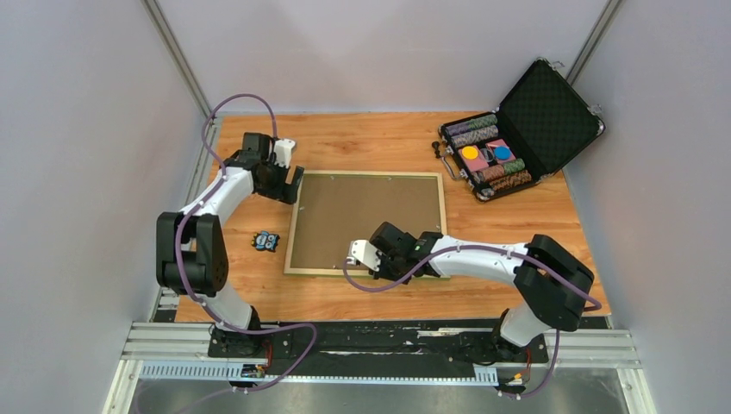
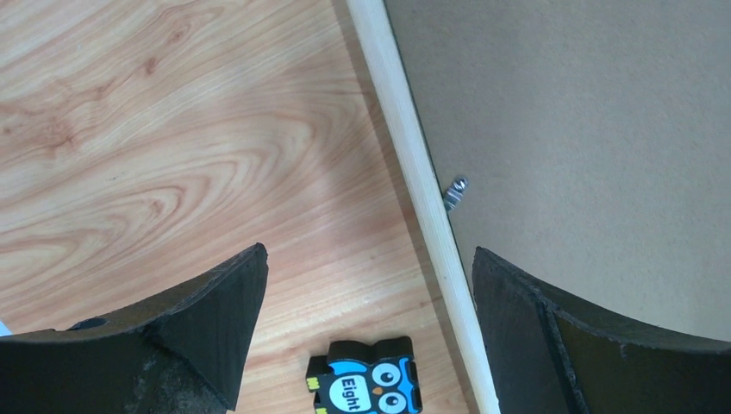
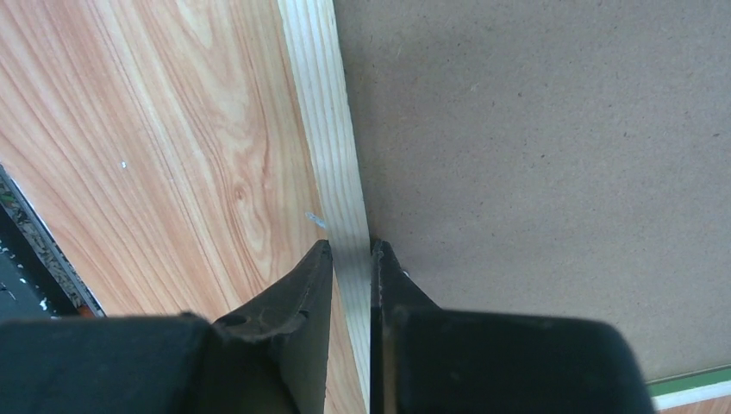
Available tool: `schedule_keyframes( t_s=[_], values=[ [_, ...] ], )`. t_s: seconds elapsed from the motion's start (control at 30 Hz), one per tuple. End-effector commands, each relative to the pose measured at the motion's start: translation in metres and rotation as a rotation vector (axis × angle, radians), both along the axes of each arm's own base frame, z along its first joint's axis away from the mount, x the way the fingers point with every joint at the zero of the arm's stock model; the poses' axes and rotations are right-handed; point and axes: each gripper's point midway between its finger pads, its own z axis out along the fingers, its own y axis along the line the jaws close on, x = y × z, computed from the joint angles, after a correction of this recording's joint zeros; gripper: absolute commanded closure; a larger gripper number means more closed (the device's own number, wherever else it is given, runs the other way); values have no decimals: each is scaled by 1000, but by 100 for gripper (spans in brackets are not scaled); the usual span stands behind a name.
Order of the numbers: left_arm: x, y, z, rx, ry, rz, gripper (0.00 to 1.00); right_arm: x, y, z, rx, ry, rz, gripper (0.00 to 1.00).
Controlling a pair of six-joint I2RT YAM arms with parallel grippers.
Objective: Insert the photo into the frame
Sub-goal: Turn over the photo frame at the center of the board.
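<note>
The frame (image 1: 293, 228) lies back side up on the table, its pale wood rails around a plain brown backing board (image 1: 366, 216). The photo is hidden. My right gripper (image 1: 379, 269) is at the near rail. In the right wrist view its fingers (image 3: 349, 246) are shut on that pale rail (image 3: 323, 129), one outside and one over the board (image 3: 534, 155). My left gripper (image 1: 289, 185) hovers by the frame's far left corner. It stands open (image 2: 369, 252) with nothing in it, straddling the left rail (image 2: 414, 164).
A small blue owl toy (image 1: 266, 241) (image 2: 366, 384) lies left of the frame. An open black case (image 1: 517, 129) of chips stands at the back right. A metal tab (image 2: 455, 191) sticks out over the board at the left rail.
</note>
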Motion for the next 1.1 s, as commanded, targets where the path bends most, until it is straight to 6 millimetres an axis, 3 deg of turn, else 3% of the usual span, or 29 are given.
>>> schedule_keyframes(
  t_s=[0.0, 0.07, 0.1, 0.13, 0.17, 0.33, 0.57, 0.77, 1.07],
  values=[
    [-6, -6, 29, -6, -99, -126, 5, 4, 7, 1, 13, 28, -41, 100],
    [-14, -11, 43, -17, -151, -188, 5, 6, 13, 10, 39, 48, -40, 100],
    [-20, -14, 41, -24, -153, -211, 5, 8, 14, 15, 50, 59, -43, 100],
    [-21, -16, 53, -23, -201, -240, 5, 8, 16, 19, 61, 73, -39, 100],
    [-27, -16, 51, -25, -205, -253, 4, 10, 18, 25, 71, 77, -40, 100],
    [-49, -29, 86, -37, -312, -390, 3, 18, 23, 49, 113, 103, -35, 100],
    [-80, -34, 128, 76, -450, -528, 0, 32, 29, 86, 166, 104, -39, 100],
    [-111, -54, 156, 146, -556, -691, 0, 46, 32, 118, 223, 134, -62, 100],
    [-133, -79, 148, 209, -557, -946, 1, 69, 30, 155, 315, 212, -118, 100]
  ],
)
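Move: The photo frame lies back up, its long near edge already between the right fingers; its middle is about 14 cm ahead of that hand and 6 cm to its left, roughly level. The near-left corner lies straight left of that hand, some 25 cm. From the open left hand the same corner is about 21 cm back, 2 cm right and 8 cm below; the owl toy stands 10 cm back, 4 cm left and 8 cm below. Upward first, then also forward, the right hand keeps its pinch on the frame's near edge and raises it about 12 cm, tipping some 20 degrees so its fingertips swing towards the base. The left hand, still wide open, swings up about 15 cm, back and somewhat right towards the near-left corner, turning clockwise and tilting its fingers up towards level. ##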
